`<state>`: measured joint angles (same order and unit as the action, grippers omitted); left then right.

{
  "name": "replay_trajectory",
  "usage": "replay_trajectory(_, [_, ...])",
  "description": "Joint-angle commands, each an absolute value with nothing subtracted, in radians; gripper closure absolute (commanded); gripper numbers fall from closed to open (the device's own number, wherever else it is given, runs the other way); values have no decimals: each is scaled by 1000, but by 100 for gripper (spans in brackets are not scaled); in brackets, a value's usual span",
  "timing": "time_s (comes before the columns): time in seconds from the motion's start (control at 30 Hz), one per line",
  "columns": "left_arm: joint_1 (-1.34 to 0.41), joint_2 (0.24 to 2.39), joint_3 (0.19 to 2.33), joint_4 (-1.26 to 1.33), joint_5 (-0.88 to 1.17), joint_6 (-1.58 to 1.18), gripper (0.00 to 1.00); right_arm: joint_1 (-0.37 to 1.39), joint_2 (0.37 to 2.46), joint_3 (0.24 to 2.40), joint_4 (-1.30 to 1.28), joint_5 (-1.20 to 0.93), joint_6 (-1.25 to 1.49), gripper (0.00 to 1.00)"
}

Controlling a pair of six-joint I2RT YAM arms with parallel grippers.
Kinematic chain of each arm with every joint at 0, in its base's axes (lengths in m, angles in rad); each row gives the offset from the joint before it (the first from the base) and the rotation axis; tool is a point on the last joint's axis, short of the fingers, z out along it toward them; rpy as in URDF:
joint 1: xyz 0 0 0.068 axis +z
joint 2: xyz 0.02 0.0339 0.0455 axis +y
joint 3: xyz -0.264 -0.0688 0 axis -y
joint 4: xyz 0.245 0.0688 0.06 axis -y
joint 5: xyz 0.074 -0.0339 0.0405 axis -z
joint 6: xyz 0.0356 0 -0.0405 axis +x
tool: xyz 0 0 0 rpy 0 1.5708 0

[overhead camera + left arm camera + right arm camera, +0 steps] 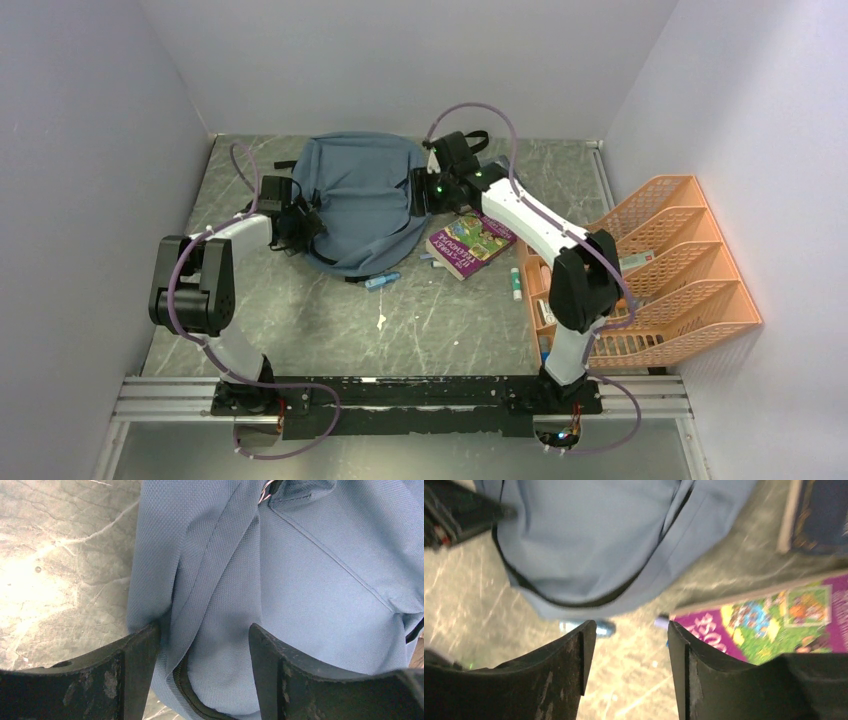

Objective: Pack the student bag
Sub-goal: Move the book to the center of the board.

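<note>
The grey-blue student bag (360, 200) lies flat at the back middle of the table. My left gripper (300, 225) is at the bag's left edge. In the left wrist view its jaws (205, 627) stand wide, around a bunched fold of the bag (310, 580) with the black zipper (182, 690) showing between them. My right gripper (425, 192) is at the bag's right edge. In the right wrist view it (631, 625) hangs open over bare table, between the bag (589, 545) and a purple book (774, 615). Nothing is between its fingers.
The purple book (470, 243) lies just right of the bag, with a dark book (819, 515) behind it. A small blue tube (381, 281) lies at the bag's front edge. An orange mesh rack (670, 270) stands at the right, a white stick (516, 282) beside it.
</note>
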<state>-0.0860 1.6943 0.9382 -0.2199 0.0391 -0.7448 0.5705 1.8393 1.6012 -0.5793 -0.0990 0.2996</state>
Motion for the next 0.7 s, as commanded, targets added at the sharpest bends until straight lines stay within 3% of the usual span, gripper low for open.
replay_trajectory(0.0, [-81, 1694, 949, -295, 2, -720, 29, 574, 1760, 1454, -617, -284, 331, 43])
replay_trajectory(0.2, [-81, 1695, 948, -295, 2, -719, 29, 583, 1764, 1329, -561, -310, 339, 44])
replay_trajectory(0.37, [-81, 1696, 950, -296, 2, -718, 29, 608, 1840, 1347, -610, 43, 326, 44])
replay_trajectory(0.67, [-82, 1701, 950, -295, 2, -717, 29, 606, 1907, 1393, -642, 367, 302, 43])
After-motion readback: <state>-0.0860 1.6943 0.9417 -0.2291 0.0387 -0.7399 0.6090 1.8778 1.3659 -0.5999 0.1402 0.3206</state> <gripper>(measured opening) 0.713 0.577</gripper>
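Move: About 11 cm to the right hand's right, 5 cm back and 15 cm below lies the purple treehouse book, the thing it goes for. The dark blue book lies some 15 cm beyond it and 4 cm farther right. From the right hand, the light-blue tube is about 13 cm back and 7 cm left, and the bag's middle 4 cm ahead and 12 cm left. From the left hand, the purple book is about 34 cm right and 4 cm back. Sinking about 10 cm, the right hand first draws back some 8 cm, then turns right by 4 cm and slightly forward again, coming in low over the left part of the purple book. The fingertips swing some 15 degrees to the right and stay open at nearly the same gap; contact with the cover can't be made out. ##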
